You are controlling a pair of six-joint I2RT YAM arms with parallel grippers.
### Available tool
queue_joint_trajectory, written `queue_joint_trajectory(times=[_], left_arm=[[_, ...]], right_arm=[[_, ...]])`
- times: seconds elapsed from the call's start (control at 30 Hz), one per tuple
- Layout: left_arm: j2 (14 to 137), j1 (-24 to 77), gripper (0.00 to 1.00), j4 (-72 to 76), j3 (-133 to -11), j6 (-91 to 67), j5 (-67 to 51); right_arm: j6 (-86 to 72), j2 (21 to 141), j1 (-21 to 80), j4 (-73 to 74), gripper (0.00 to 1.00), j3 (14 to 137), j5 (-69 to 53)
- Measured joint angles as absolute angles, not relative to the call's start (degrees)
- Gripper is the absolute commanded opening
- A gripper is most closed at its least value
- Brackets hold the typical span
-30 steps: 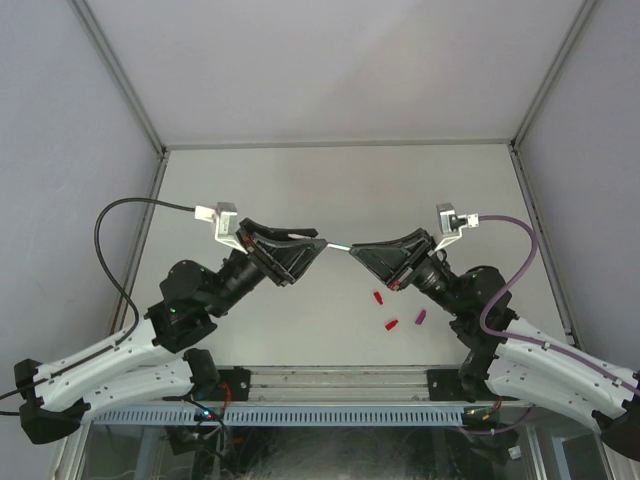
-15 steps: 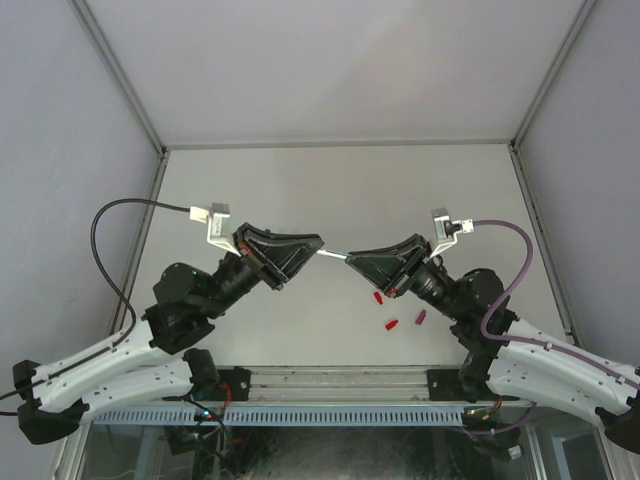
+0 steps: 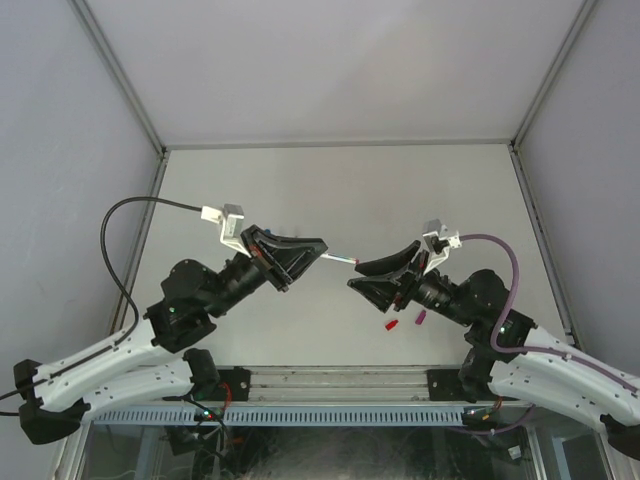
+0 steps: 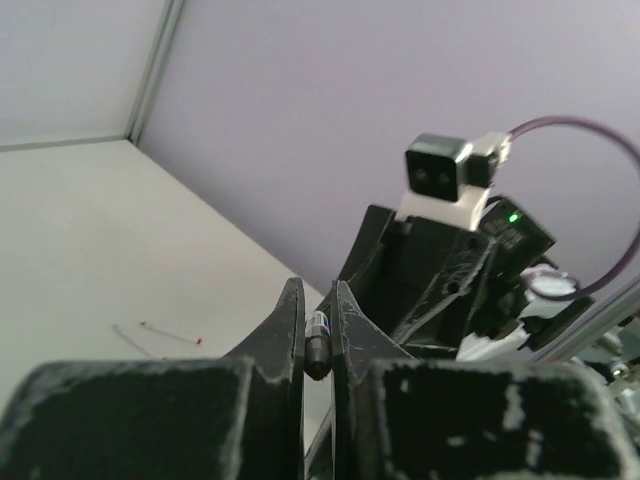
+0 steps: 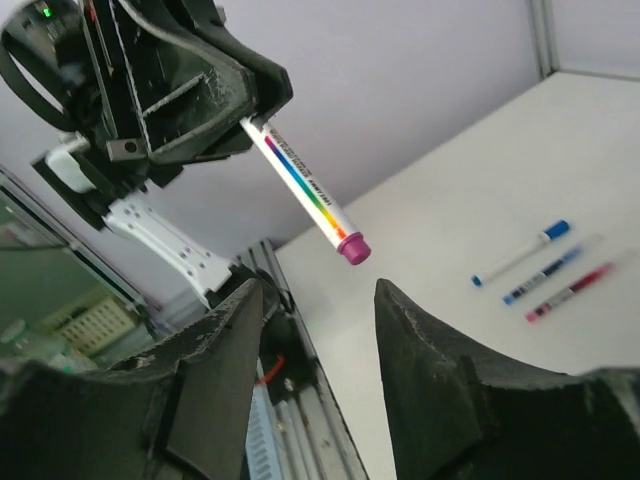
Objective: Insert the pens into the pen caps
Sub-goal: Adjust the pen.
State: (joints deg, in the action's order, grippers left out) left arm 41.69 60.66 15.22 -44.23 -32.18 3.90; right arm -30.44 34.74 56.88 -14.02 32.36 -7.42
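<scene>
My left gripper point(image 3: 322, 249) is shut on the barrel of a white pen point(image 3: 340, 258) with a rainbow stripe, held in the air above the table. The pen's free end carries a magenta plug point(image 5: 353, 247). In the left wrist view its dark writing tip point(image 4: 317, 338) sits clamped between the jaws point(image 4: 318, 296). My right gripper point(image 3: 354, 276) hangs open just below and right of the magenta end, not touching it point(image 5: 320, 292). A red cap point(image 3: 392, 325) and a magenta cap point(image 3: 420, 318) lie on the table under the right arm.
Three more pens lie side by side on the table: a blue-capped one point(image 5: 522, 254), a blue one point(image 5: 545, 274) and a red one point(image 5: 570, 291). Two thin pens point(image 4: 168, 332) show beyond the left jaws. The metal rail point(image 3: 330, 380) runs along the near edge.
The left gripper has shut on the pen. The right gripper has opened, let go of the pen's magenta end and drawn back down and to the right.
</scene>
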Motion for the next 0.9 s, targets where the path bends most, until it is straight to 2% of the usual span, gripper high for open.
queue_joint_trajectory(times=[0.27, 0.43, 0.67, 0.8, 0.9], left_arm=[[44.42, 60.60, 0.00, 2.76, -49.98, -26.33, -1.06], [46.85, 60.60, 0.00, -2.72, -54.24, -23.70, -6.66], [49.01, 60.60, 0.00, -6.63, -55.64, -21.74, -11.64], [49.12, 60.60, 0.00, -7.75, -55.64, -21.17, -12.38], [49.12, 60.60, 0.03, -7.86, -55.64, -20.91, -12.47]], right_arm=[[-18.35, 33.43, 56.84, 4.86, 0.48, 42.00, -9.78], [-12.71, 36.69, 56.77, 12.78, 0.43, 47.64, -13.65], [-9.19, 43.05, 56.77, 18.24, 0.28, 49.65, -17.50], [-8.51, 44.38, 56.77, 19.97, 0.22, 49.67, -18.70], [-8.16, 44.38, 56.77, 20.40, 0.06, 49.69, -19.27]])
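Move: Just ahead of the right fingers, the pen's purple end stands about 2 cm forward, 1 cm left and 2 cm above the hand; the left fingertips holding the pen are some 7 cm left, 2 cm forward and 6 cm above. Far below, about 32 cm, a red cap lies 4 cm forward and 11 cm right, the purple cap 6 cm forward and 19 cm right. From the left hand, the purple end is about 6 cm right, level ahead, 4 cm lower. Lowering the pen about 5 cm, the left hand also carries it some 3 cm right and 3 cm back, fingers still shut on it and tipping downward. The open right hand first eases 1.5 cm to its right, then returns left and sinks about 5 cm, ending 2 cm farther back; its fingers tip down some 30 degrees and close from half open to nearly shut around the purple end. ##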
